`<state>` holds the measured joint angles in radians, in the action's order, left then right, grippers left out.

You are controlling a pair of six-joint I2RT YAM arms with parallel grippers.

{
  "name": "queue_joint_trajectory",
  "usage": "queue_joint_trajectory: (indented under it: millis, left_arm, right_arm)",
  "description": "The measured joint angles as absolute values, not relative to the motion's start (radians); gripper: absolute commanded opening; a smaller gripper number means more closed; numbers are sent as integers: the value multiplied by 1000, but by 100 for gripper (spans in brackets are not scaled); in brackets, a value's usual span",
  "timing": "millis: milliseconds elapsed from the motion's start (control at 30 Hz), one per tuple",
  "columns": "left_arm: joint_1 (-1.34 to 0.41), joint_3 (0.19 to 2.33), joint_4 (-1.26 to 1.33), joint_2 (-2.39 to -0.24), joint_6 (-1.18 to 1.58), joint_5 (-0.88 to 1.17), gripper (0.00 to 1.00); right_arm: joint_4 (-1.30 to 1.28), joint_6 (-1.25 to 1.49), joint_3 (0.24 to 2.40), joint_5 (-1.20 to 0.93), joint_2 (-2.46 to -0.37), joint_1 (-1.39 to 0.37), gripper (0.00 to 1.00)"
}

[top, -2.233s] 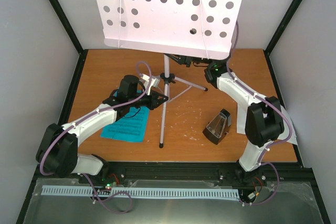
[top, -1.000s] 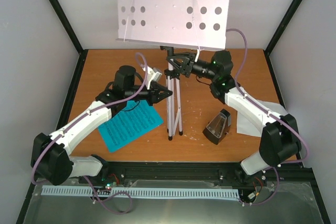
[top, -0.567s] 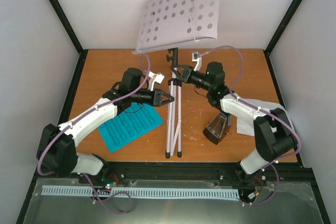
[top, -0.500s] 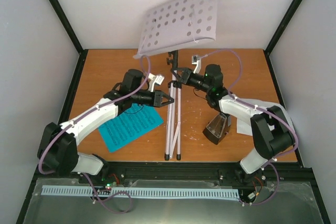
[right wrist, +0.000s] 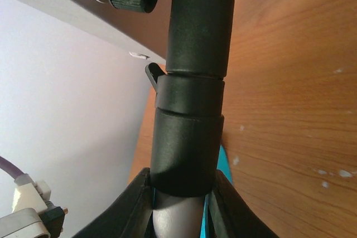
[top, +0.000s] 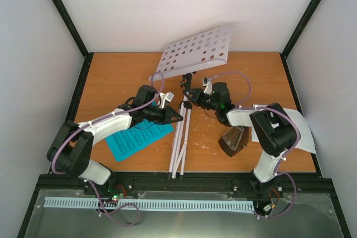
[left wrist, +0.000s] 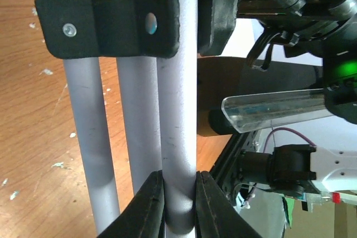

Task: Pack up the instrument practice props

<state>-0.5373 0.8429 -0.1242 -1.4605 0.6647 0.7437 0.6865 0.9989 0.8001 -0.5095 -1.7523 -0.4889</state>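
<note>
The music stand (top: 179, 143) leans steeply over the table with its silver legs folded together and its perforated grey tray (top: 196, 52) at the back. My left gripper (top: 177, 118) is shut on one of the stand's silver legs, one finger (left wrist: 149, 204) on each side. My right gripper (top: 188, 94) is shut higher up on the stand's black collar (right wrist: 188, 154). The black metronome (top: 233, 139) with its clear cover stands under my right forearm. A blue music sheet (top: 136, 137) lies under my left arm, and a white sheet (top: 293, 132) lies at the right edge.
The wooden table (top: 111, 76) is fenced by black frame posts and white walls. A black rail (top: 184, 182) runs along the near edge by the arm bases. The metronome's clear cover (left wrist: 273, 110) shows close behind the stand in the left wrist view.
The stand has tipped down and toward the near edge; its tray has dropped from high at the back to lower above the table. Both arms lowered with it, now both gripping.
</note>
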Motion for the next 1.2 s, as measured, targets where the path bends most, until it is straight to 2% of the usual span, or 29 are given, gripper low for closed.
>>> queue_joint_trajectory:
  millis: [200, 500, 700, 933, 1200]
  left_arm:
    - [-537, 784, -46, -1523, 669, 745, 0]
    - [-545, 778, -13, -1581, 666, 749, 0]
    - [-542, 775, 18, -1581, 668, 714, 0]
    - [-505, 772, 41, -1581, 682, 584, 0]
    - [-505, 766, 52, -1581, 683, 558, 0]
  right_arm:
    - [648, 953, 797, -507, -1815, -491, 4]
    - [527, 866, 816, -477, -1814, -491, 26]
    - [440, 716, 823, -464, -1780, -494, 42]
    - [398, 626, 823, -483, -1718, -510, 51]
    - [365, 583, 815, -473, -1663, -511, 58]
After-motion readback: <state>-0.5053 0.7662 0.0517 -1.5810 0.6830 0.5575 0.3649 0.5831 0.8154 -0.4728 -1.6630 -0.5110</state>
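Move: Straight beneath each hand, about 8 cm down, is the table top the folded music stand is going to; the left still grips a leg, the right the black collar. The leg hub is some 6 cm ahead and 2 cm right of the left hand. The blue sheet is roughly 17 cm left of that hand and 7 cm back. From the right hand, the perforated desk is about 14 cm ahead and 3 cm right, the metronome 19 cm back and 19 cm right. Lowering the folded stand together, both hands sink about 5 cm towards the table. The right then opens its fingers off the collar, tips dipping some 15 degrees, and backs off, rising about 3 cm. The left keeps its pinch on the leg, shifting it roughly 4 cm forward and a little left. ##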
